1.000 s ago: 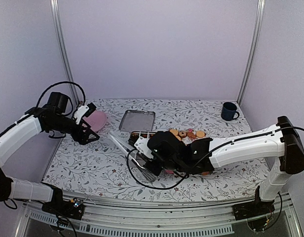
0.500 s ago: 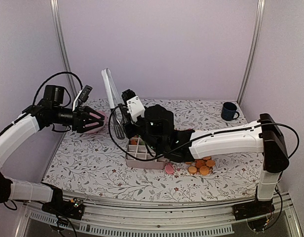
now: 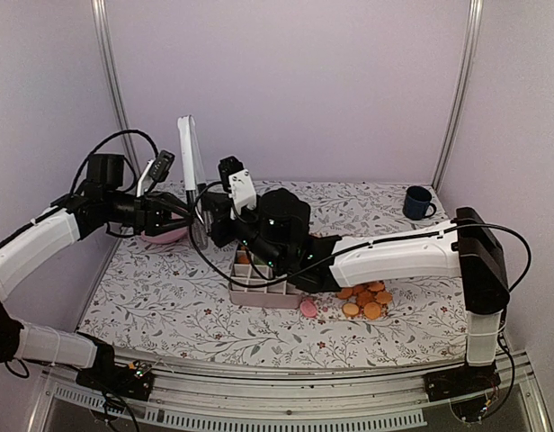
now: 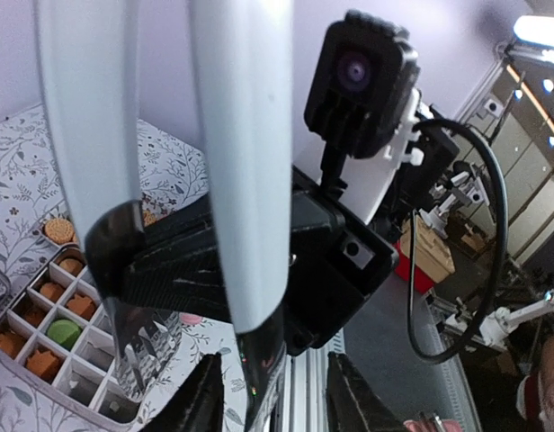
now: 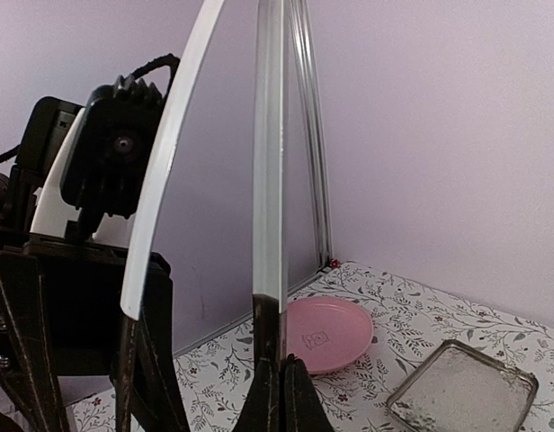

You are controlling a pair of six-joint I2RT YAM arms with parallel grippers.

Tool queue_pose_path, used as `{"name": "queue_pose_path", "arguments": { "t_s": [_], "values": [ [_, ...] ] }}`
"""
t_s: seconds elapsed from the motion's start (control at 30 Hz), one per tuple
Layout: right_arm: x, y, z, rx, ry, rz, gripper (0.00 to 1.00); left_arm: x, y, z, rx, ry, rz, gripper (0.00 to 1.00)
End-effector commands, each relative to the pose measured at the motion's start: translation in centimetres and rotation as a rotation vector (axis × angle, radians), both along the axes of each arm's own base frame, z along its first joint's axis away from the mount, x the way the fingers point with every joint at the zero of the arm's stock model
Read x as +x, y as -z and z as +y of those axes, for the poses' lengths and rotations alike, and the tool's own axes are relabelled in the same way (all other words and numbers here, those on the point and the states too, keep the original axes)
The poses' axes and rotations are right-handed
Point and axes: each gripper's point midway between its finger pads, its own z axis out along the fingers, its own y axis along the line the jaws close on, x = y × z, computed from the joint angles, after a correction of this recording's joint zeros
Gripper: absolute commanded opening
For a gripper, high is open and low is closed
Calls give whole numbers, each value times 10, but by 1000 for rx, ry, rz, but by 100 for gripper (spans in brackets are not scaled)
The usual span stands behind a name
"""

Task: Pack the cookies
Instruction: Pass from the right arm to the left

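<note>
Loose cookies (image 3: pixel 367 301), mostly orange with one pink, lie on the table right of a white compartment box (image 3: pixel 259 290). The box (image 4: pixel 79 382) holds several orange cookies (image 4: pixel 50 292) and a green one. My right gripper (image 3: pixel 216 225) (image 5: pixel 281 387) is shut on the dark end of one arm of the white tongs (image 3: pixel 189 162) (image 5: pixel 270 180), holding them upright. My left gripper (image 3: pixel 180 212) (image 4: pixel 277 400) faces it. Its jaws stand partly apart around the other tong arm (image 4: pixel 245 180), with gaps showing on both sides.
A pink plate (image 3: pixel 158 237) (image 5: pixel 326 333) lies at the back left under the left gripper. A metal tray (image 5: pixel 461 387) sits to its right. A blue mug (image 3: pixel 418 202) stands at the back right. The right arm stretches across the table's middle.
The right arm has carried the upright tongs left to the left gripper. The left gripper's jaws have narrowed around one tong arm.
</note>
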Motion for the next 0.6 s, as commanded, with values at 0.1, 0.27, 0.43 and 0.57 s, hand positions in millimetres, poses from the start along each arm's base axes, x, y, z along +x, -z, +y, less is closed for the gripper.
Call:
{"name": "queue_pose_path", "arguments": {
  "t_s": [0.1,0.27,0.43,0.57],
  "values": [
    [-3,-32,3,166,-105,17,0,-8,8,-7,-20,56,14,18],
    [-7,-32,6,183,-142,25,0,-11,8,-10,-26,77,19,6],
    [-10,-28,-2,166,-247,58,27,-10,13,-10,2,62,0,0],
    [-11,-14,-25,87,-457,139,61,-5,26,-9,82,22,-62,0]
  ]
}}
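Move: The tongs stand upright between my hands. The steel of their near leg is already between my left hand's half-open fingers, within about 1 cm; from my right hand, shut on the far leg, that near leg is some 4 cm back and 4 cm left. From my left hand, the cookie box lies about 14 cm right, 5 cm ahead and 25 cm below; the tray is roughly 25 cm ahead, 6 cm right, and the pink plate 25 cm ahead, 21 cm left, both nearly 30 cm down. I shut my left fingers on the near leg of the tongs, with that hand easing only about 1 cm back and 1 cm down. My right hand keeps its pinch on the far leg almost in place until the left has closed, then opens about halfway and lets go, having turned some 15 degrees, mostly counter-clockwise. ##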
